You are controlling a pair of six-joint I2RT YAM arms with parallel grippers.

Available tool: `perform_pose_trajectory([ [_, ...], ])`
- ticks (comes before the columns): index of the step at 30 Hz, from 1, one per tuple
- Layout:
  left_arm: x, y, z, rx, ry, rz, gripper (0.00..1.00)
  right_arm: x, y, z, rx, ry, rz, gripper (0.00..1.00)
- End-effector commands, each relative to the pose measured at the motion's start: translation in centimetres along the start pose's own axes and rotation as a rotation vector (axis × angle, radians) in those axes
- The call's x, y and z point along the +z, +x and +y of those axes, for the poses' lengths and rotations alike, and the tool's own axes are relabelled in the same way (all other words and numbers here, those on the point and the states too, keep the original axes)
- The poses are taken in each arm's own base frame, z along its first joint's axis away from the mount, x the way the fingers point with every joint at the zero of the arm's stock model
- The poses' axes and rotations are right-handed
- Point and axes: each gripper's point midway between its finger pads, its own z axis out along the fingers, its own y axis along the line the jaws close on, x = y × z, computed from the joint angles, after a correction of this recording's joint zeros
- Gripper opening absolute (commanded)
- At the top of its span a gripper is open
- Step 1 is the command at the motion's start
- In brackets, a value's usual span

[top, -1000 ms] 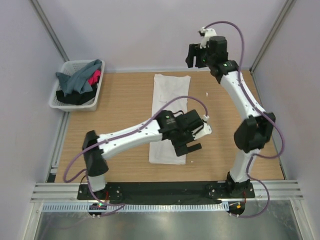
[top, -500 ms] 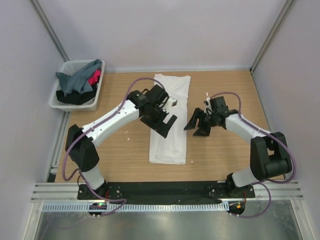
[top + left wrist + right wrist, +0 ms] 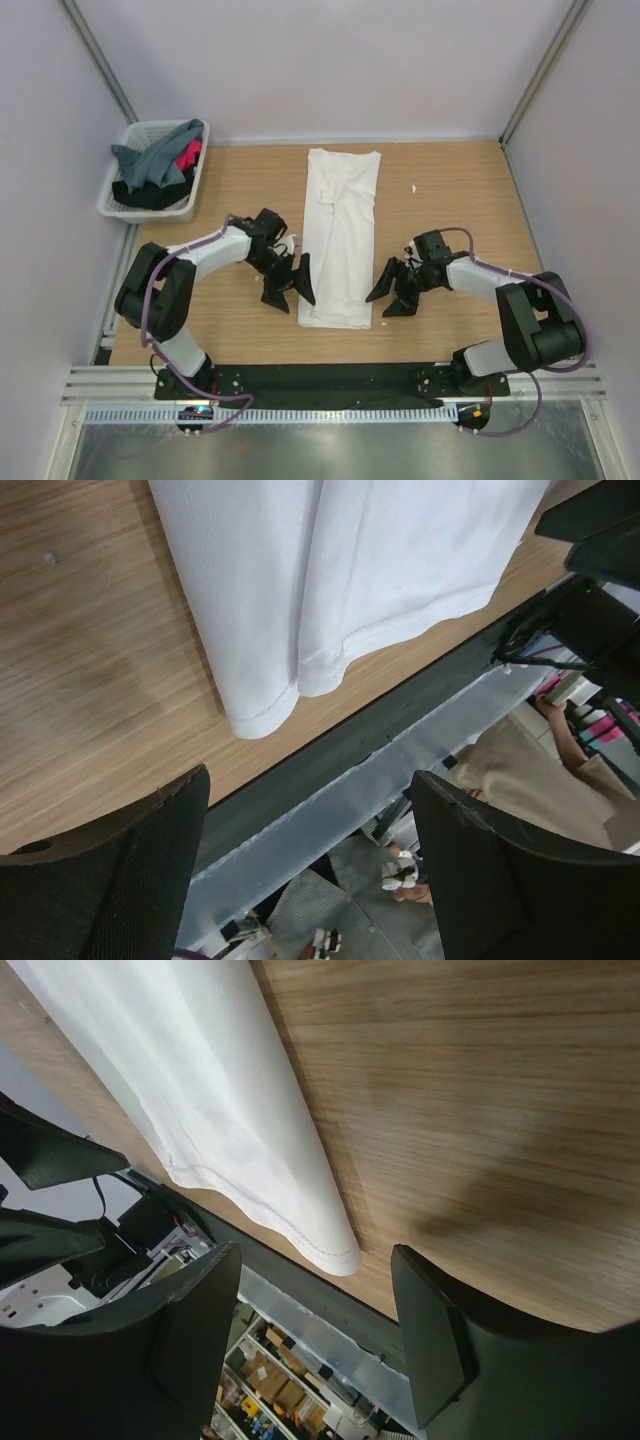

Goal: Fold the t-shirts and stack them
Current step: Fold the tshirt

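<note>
A white t-shirt [image 3: 340,235], folded into a long narrow strip, lies on the wooden table [image 3: 460,200] from back to front. My left gripper [image 3: 287,287] is open, low beside the strip's near left edge. My right gripper [image 3: 393,292] is open, low beside its near right edge. The left wrist view shows the shirt's hem corner [image 3: 330,590] ahead of the open fingers [image 3: 130,880]. The right wrist view shows the other hem corner [image 3: 240,1150] ahead of its open fingers [image 3: 440,1340]. Grey-teal, black and pink-red shirts [image 3: 160,165] lie piled in the basket.
A white plastic lattice basket [image 3: 120,205] stands at the table's back left corner. A small white scrap [image 3: 414,188] lies on the wood at the right. The black base rail [image 3: 320,378] runs along the near edge. Walls close in on three sides.
Both arms have come down from high over the table to low positions, one on each side of the white shirt's near end. The shirt has not moved.
</note>
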Motion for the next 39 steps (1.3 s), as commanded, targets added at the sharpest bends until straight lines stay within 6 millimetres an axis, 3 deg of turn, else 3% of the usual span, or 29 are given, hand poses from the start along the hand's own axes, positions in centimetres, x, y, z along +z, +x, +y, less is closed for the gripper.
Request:
perform_pose_trajectory([
  [1,-0.4,-1.5,-2.6,-0.034,0.149,-0.055,0.82,0.6,0.2,0.8,-0.009,-0.012,0.03,0.67],
  [6,0.5,-1.3,-0.8,-0.075,0.083,-0.075,0.79,1.6,0.3,1.4,-0.034,-0.005,0.057,0.65],
  [13,1.9,-2.3,2.0,-0.139,-0.022,-0.118,0.72,2.4,1.6,0.1,-0.038,0.041,0.079,0.62],
  [18,2.8,-1.6,3.1,-0.152,-0.064,-0.107,0.72,2.8,3.1,-0.6,-0.045,0.06,0.112,0.6],
  [25,4.3,-1.2,2.4,-0.124,-0.064,-0.088,0.68,3.6,3.8,0.3,-0.069,0.034,0.138,0.53],
  [31,5.0,-1.3,1.6,-0.104,-0.065,-0.076,0.51,3.8,4.1,0.1,-0.076,0.035,0.14,0.49],
  [39,5.0,-1.0,1.7,-0.1,-0.069,-0.077,0.37,4.1,4.3,0.1,-0.091,0.031,0.151,0.39],
])
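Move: The near-left hem corner of the folded white t-shirt is about 2 cm back and 2 cm right of my left hand, some 6 cm below. From my right hand, the near-right hem corner is about 4 cm back, 4 cm left and 3 cm down, with a white speck 3 cm to the right of that corner. The shirt's far end lies roughly 38 cm ahead of either hand, 11 cm right of my left one. I lower my left hand about 5 cm onto the near-left hem corner, drifting slightly forward, then back and to the right, and narrow its wide-open fingers around the cloth. Meanwhile I slide my right hand roughly 5 cm left and back, sinking a little and turning some 10 degrees counter-clockwise, and draw its fingers partly closed with the near-right corner between them. ##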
